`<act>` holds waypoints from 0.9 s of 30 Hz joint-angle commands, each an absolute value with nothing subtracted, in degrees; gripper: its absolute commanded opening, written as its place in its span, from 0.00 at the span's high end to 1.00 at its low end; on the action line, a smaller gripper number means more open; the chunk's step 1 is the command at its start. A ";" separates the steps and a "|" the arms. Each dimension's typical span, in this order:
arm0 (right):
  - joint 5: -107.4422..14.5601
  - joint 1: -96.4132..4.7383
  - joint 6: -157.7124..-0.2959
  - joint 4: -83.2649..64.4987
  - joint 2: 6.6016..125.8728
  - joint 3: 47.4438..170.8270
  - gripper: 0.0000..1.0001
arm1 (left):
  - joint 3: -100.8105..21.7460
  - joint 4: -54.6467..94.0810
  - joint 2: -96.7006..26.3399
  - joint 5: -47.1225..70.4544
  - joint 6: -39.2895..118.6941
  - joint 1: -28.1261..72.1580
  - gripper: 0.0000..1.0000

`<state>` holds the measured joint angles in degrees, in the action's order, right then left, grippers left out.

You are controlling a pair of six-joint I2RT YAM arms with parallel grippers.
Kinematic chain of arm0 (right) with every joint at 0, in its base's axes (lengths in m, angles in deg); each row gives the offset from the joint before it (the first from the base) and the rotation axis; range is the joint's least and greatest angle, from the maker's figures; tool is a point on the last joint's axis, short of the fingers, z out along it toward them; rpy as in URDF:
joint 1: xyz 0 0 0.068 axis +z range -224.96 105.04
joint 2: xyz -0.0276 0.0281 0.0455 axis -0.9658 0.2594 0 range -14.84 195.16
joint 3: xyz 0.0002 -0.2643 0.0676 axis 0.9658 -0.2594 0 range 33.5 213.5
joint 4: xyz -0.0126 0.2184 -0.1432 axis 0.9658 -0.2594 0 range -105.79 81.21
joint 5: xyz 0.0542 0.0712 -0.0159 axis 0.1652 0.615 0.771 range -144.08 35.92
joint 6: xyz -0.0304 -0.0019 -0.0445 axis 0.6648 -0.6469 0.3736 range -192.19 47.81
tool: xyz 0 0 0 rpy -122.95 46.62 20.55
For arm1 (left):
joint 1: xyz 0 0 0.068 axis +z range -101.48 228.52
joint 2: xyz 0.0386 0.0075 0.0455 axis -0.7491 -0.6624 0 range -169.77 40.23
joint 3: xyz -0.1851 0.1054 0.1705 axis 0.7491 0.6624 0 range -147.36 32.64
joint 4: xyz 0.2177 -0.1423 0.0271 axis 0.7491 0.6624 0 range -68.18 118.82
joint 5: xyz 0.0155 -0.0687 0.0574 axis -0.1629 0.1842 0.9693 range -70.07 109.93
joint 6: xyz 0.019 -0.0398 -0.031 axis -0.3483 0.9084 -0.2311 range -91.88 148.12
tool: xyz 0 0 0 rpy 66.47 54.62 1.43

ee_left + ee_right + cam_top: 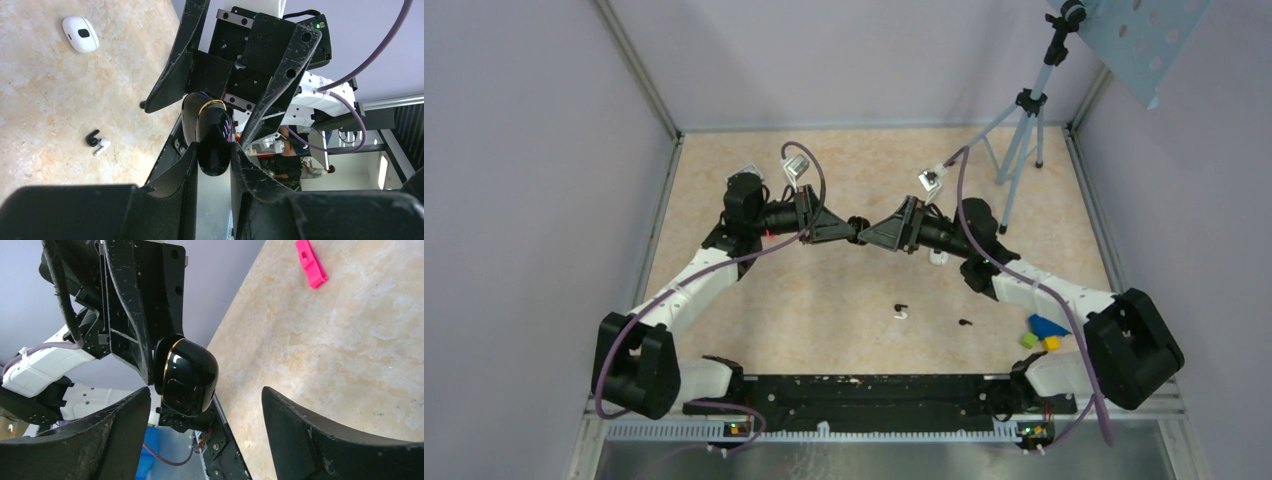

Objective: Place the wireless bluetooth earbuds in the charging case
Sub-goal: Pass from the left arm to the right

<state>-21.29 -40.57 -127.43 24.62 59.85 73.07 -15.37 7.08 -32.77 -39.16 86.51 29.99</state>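
Note:
My left gripper [214, 155] is shut on a glossy black charging case [212, 135] with a gold band and holds it above the middle of the table. In the top view the left gripper [839, 228] and the right gripper [879, 232] meet tip to tip. My right gripper [205, 392] is open, its fingers [115, 432] standing wide on either side of the black case [186, 375] without touching it. A black earbud [92, 137] and a white earbud [101, 146] lie together on the table [900, 312]. Another black earbud [965, 322] lies to their right.
A white charging case [80, 34] lies shut on the table, under the right arm in the top view [938, 258]. Coloured toy blocks [1044, 333] sit near the right arm's base. A tripod [1022, 135] stands at the back right. A pink piece [310, 262] lies on the table.

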 commanded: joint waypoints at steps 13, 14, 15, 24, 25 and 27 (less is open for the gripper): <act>-18.94 -40.07 -131.84 36.14 63.25 76.23 0.52 | -16.79 4.54 -31.04 -40.37 85.98 30.15 1.00; -19.00 -40.07 -132.24 36.62 63.32 76.03 0.57 | -16.76 4.54 -30.92 -40.22 85.99 30.15 1.00; -19.01 -40.07 -132.55 37.33 63.39 75.75 0.60 | -16.71 4.47 -30.92 -40.13 85.96 30.15 1.00; -18.57 -40.06 -134.50 40.11 63.79 74.04 1.00 | -16.80 3.79 -31.12 -41.97 86.16 30.22 0.61; -18.45 -40.07 -134.93 40.89 63.96 73.88 1.00 | -16.79 3.89 -30.93 -42.26 85.99 30.32 0.50; -18.08 -40.07 -135.78 42.75 64.33 73.47 1.00 | -16.90 4.36 -30.68 -42.40 85.59 30.48 0.31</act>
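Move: The black charging case is in the shut fingers of my left hand, about 2 cm to that hand's right. From my open right hand it lies some 3 cm to the left, 1 cm ahead and 2 cm higher. Some 25 cm below my right hand, on the table, the black earbud is about 6 cm right and 8 cm back, the white earbud 2 cm nearer me than that, and the white case 14 cm right and 4 cm ahead. I ease my right hand up about 2 cm and a centimetre left onto the free end of the black charging case, tipping its fingers up slightly, and close them from wide open until they pinch it. My left hand keeps its hold, almost still, and only at the very end opens and lets go. ##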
